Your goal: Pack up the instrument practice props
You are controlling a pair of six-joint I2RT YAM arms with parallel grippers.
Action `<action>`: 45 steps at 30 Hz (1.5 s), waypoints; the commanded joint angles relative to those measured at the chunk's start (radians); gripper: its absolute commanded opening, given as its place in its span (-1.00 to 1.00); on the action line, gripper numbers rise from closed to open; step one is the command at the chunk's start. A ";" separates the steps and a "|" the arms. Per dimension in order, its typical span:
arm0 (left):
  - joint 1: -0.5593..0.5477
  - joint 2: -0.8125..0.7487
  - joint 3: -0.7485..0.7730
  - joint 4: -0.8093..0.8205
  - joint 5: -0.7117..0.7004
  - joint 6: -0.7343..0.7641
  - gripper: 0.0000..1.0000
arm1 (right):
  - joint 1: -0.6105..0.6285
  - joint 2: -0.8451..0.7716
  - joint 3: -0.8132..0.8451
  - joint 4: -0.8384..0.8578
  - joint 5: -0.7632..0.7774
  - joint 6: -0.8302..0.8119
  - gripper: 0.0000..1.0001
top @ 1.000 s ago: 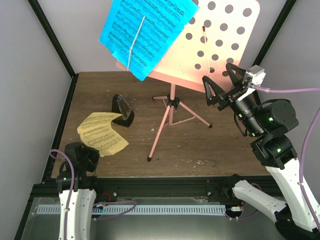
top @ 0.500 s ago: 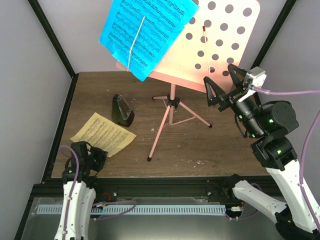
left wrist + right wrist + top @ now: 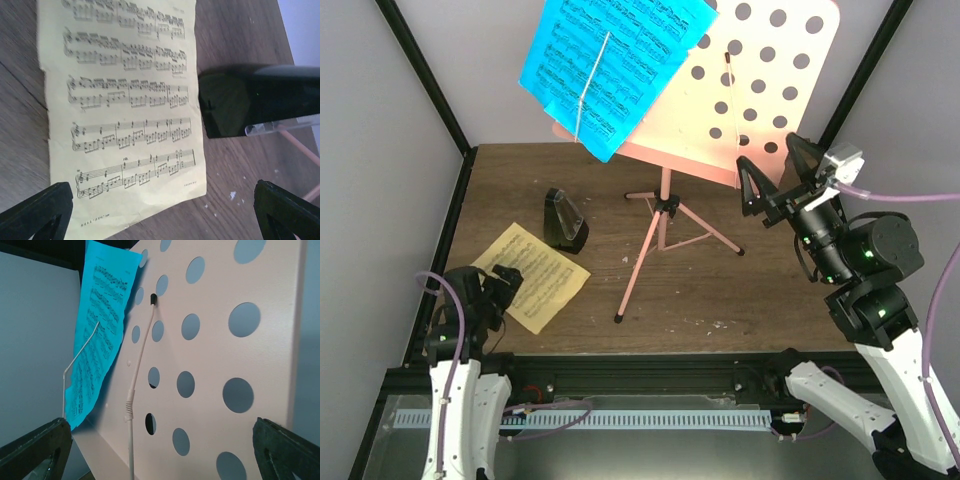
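The pink music stand [image 3: 663,225] stands on its tripod mid-table, its hole-punched desk [image 3: 775,75] tilted up at the back. A cyan page [image 3: 605,60] hangs on the desk's left half under a thin wire arm. My right gripper [image 3: 773,160] is open just off the desk's lower right edge, facing the desk [image 3: 210,355] and the cyan page [image 3: 97,340]. The pale-yellow page [image 3: 535,275] lies flat at the front left, beside the black metronome [image 3: 563,220]. My left gripper [image 3: 492,288] hovers open over the yellow page's [image 3: 125,110] near corner, holding nothing; the metronome [image 3: 250,100] is beyond it.
Black frame posts and grey walls close in the table at left, right and back. The stand's pink legs [image 3: 705,232] spread across the middle of the wooden tabletop [image 3: 760,300]. A second wire arm [image 3: 137,370] lies against the bare right half of the desk.
The left gripper laid the curled yellow page flat, then opened and let it go, drawing back slightly. The right gripper shifted a little to the right near the desk.
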 commanded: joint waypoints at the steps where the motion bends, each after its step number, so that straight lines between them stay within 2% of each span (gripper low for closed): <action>1: 0.005 -0.009 0.080 -0.088 -0.147 0.084 1.00 | 0.000 -0.030 -0.018 0.021 0.071 0.004 1.00; 7: 0.005 0.004 0.225 -0.101 -0.275 0.203 1.00 | 0.001 -0.080 -0.061 0.062 0.129 0.017 1.00; 10: 0.006 -0.010 0.294 -0.004 -0.297 0.273 1.00 | 0.000 -0.103 -0.078 0.088 0.161 0.027 1.00; 12: 0.005 -0.017 0.300 0.137 -0.179 0.338 1.00 | 0.000 -0.119 -0.097 0.105 0.181 0.048 1.00; 14: 0.005 0.006 0.283 0.264 0.009 0.358 0.98 | 0.000 -0.142 -0.127 0.121 0.209 0.073 1.00; 17: -0.019 0.119 0.242 0.394 0.266 0.340 0.84 | 0.000 -0.188 -0.180 0.143 0.261 0.113 1.00; 19: -0.102 0.200 0.225 0.438 0.313 0.339 0.81 | 0.000 -0.216 -0.202 0.139 0.291 0.135 1.00; 24: -0.380 0.316 0.210 0.595 0.192 0.401 0.77 | -0.001 -0.284 -0.241 0.063 0.341 0.197 1.00; 28: -0.552 0.482 0.201 0.796 0.263 0.428 0.70 | -0.001 -0.369 -0.300 -0.040 0.427 0.266 1.00; 31: -0.652 0.631 0.261 0.880 0.293 0.489 0.65 | 0.000 -0.431 -0.327 -0.137 0.469 0.335 1.00; 33: -0.693 0.727 0.306 0.919 0.308 0.520 0.63 | 0.000 -0.466 -0.342 -0.199 0.476 0.389 1.00; 37: -0.702 0.890 0.356 1.030 0.375 0.509 0.56 | 0.000 -0.501 -0.396 -0.287 0.449 0.477 1.00; 41: -0.706 0.973 0.378 1.095 0.386 0.514 0.50 | 0.000 -0.493 -0.452 -0.349 0.392 0.545 1.00; 45: -0.707 1.027 0.396 1.135 0.431 0.521 0.34 | 0.001 -0.469 -0.501 -0.366 0.335 0.585 1.00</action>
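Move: The music stand's black hub lies some 18 cm ahead of the left hand, 35 cm to its right and 3 cm above. From that hand, the metronome is about 15 cm ahead, 11 right and 7 below, the yellow sheet 5 ahead, 1 right and 14 below, and the stand's near-left foot 6 back, 24 right and 13 below. From the right hand, the hub is roughly 17 ahead, 13 left and 37 below; the desk's bare part is 12 ahead, 7 left and 5 above. The left hand first lifts about 15 cm off above the yellow sheet, then swings some 35 cm to its right and forward, past the near side of the metronome, and sinks by half that height towards the stand's legs just below the hub, its wrist turning about 70 degrees clockwise and tipping up while the wide-open fingers narrow by roughly a quarter. Meanwhile the right hand, still wide open, backs off rightwards from the desk and then drops about 18 cm, rolling its left side up and tipping its fingers down towards level. ##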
